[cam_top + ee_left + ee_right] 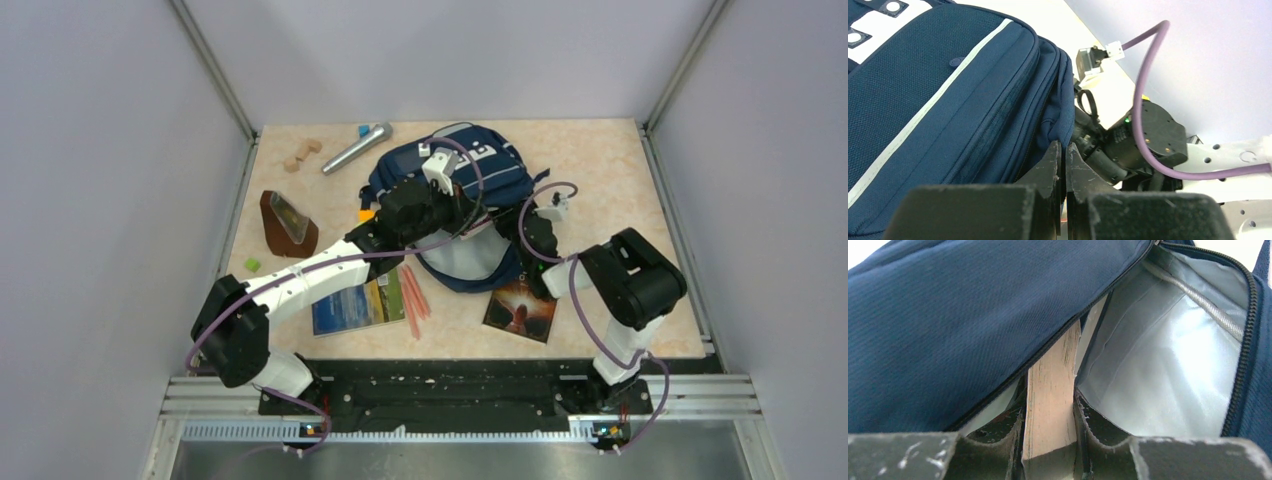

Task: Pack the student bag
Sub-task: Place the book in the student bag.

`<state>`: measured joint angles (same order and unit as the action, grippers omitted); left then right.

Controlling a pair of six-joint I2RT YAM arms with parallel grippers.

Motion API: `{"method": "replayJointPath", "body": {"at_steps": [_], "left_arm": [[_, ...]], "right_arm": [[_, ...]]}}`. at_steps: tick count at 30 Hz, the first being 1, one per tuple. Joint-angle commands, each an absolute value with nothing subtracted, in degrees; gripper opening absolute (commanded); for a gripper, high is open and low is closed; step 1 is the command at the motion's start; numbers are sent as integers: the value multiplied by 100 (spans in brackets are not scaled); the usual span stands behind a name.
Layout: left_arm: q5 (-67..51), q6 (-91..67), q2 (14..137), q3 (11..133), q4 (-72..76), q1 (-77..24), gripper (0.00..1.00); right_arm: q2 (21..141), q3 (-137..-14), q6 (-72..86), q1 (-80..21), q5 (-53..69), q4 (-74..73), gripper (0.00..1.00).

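Note:
The student bag [478, 165], navy with light grey stripes, lies at the back middle of the table with its mouth toward the arms and its pale lining [1168, 365] showing. My left gripper [1064, 147] is shut on a fold of the student bag's [938, 100] edge fabric, pinched between its tips. My right gripper [1050, 402] is shut on a flat piece of light wood [1053, 365]. The far end of the wood pokes under the student bag's [958, 315] zipped flap and into the opening. In the top view both gripper tips are hidden by the wrists and the bag.
A silver microphone [356, 148] and small wooden blocks [302, 155] lie at the back left. A brown wedge-shaped object [288, 224] stands at the left. Near the front lie a book [357, 302], red pencils [413, 297] and a darker book [520, 310].

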<state>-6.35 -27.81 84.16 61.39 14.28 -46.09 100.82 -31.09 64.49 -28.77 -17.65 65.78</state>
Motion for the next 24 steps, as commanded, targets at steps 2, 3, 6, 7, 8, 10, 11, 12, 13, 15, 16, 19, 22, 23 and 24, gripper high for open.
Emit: {"method": "replayJointPath", "body": {"at_steps": [2, 3, 6, 7, 8, 10, 11, 12, 13, 15, 16, 19, 22, 23, 24], "left_arm": [[-1120, -2918, 8151, 6476, 2026, -4717, 0], [-1137, -2918, 8162, 6477, 2019, -4712, 0], [-1238, -2918, 8205, 6497, 2009, -4712, 0], [-1312, -2918, 8233, 6515, 1987, -4711, 0], [-1378, -2918, 8254, 6555, 1952, -4711, 0], [-1455, -2941, 8276, 6550, 1953, -4712, 0], [-1460, -2950, 8279, 6529, 1969, -4711, 0], [-1452, -2953, 8284, 6510, 1980, -4711, 0], [-1432, -2941, 8279, 6490, 1987, -4711, 0], [-1388, -2894, 8284, 6456, 1986, -4712, 0], [-1369, -2866, 8283, 6449, 1954, -4711, 0], [-1289, -2792, 8249, 6380, 1899, -4699, 0], [-1211, -2629, 8195, 6320, 1890, -4685, 0], [-1190, -2537, 8185, 6314, 1872, -4679, 0], [-1150, -2452, 8182, 6320, 1800, -4681, 0]], "right_arm": [[10582, -3862, 6695, -3024, -2271, 7352, 0], [10712, -3958, 6705, -3050, -2294, 7368, 0], [11036, -4316, 6614, -3139, -2362, 7231, 0], [11125, -4444, 6558, -3164, -2376, 7159, 0], [11204, -4548, 6498, -3198, -2412, 7098, 0], [11326, -4754, 6376, -3262, -2491, 7004, 1], [11373, -4842, 6312, -3276, -2513, 6955, 4], [11415, -4925, 6256, -3286, -2528, 6900, 7], [11445, -5015, 6197, -3287, -2535, 6853, 10], [11471, -5082, 5981, -3287, -2543, 6773, 14], [11448, -5072, 5888, -3287, -2548, 6742, 20], [11274, -4879, 5648, -3287, -2546, 6706, 39], [10978, -4663, 5291, -3286, -2354, 6664, 69], [10840, -4626, 5097, -3287, -2239, 6567, 76], [10687, -4583, 4920, -3287, -2154, 6414, 79]]}}
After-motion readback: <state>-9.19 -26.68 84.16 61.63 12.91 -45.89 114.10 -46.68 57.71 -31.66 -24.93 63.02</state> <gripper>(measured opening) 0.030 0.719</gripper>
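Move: My right hand, already holding the purple book by its edge, is at the right side of the student bag's mouth. The bag's middle is roughly 11 cm to the left, 2 cm ahead and 6 cm below; the brown book lies about 20 cm back, 3 cm right and 12 cm down. My left hand already has the raised flap edge right between its fingers, with the bag's middle about 6 cm left, 3 cm ahead and 12 cm lower. With my right hand I push the purple book on under the flap, deeper into the bag, some 5 cm forward and 3 cm left while sinking about 2 cm. Once the hand has almost stopped, I spread its fingers wide to let the book go, its left side dipping slightly. My left hand keeps its pinch on the flap edge and holds the mouth open. ##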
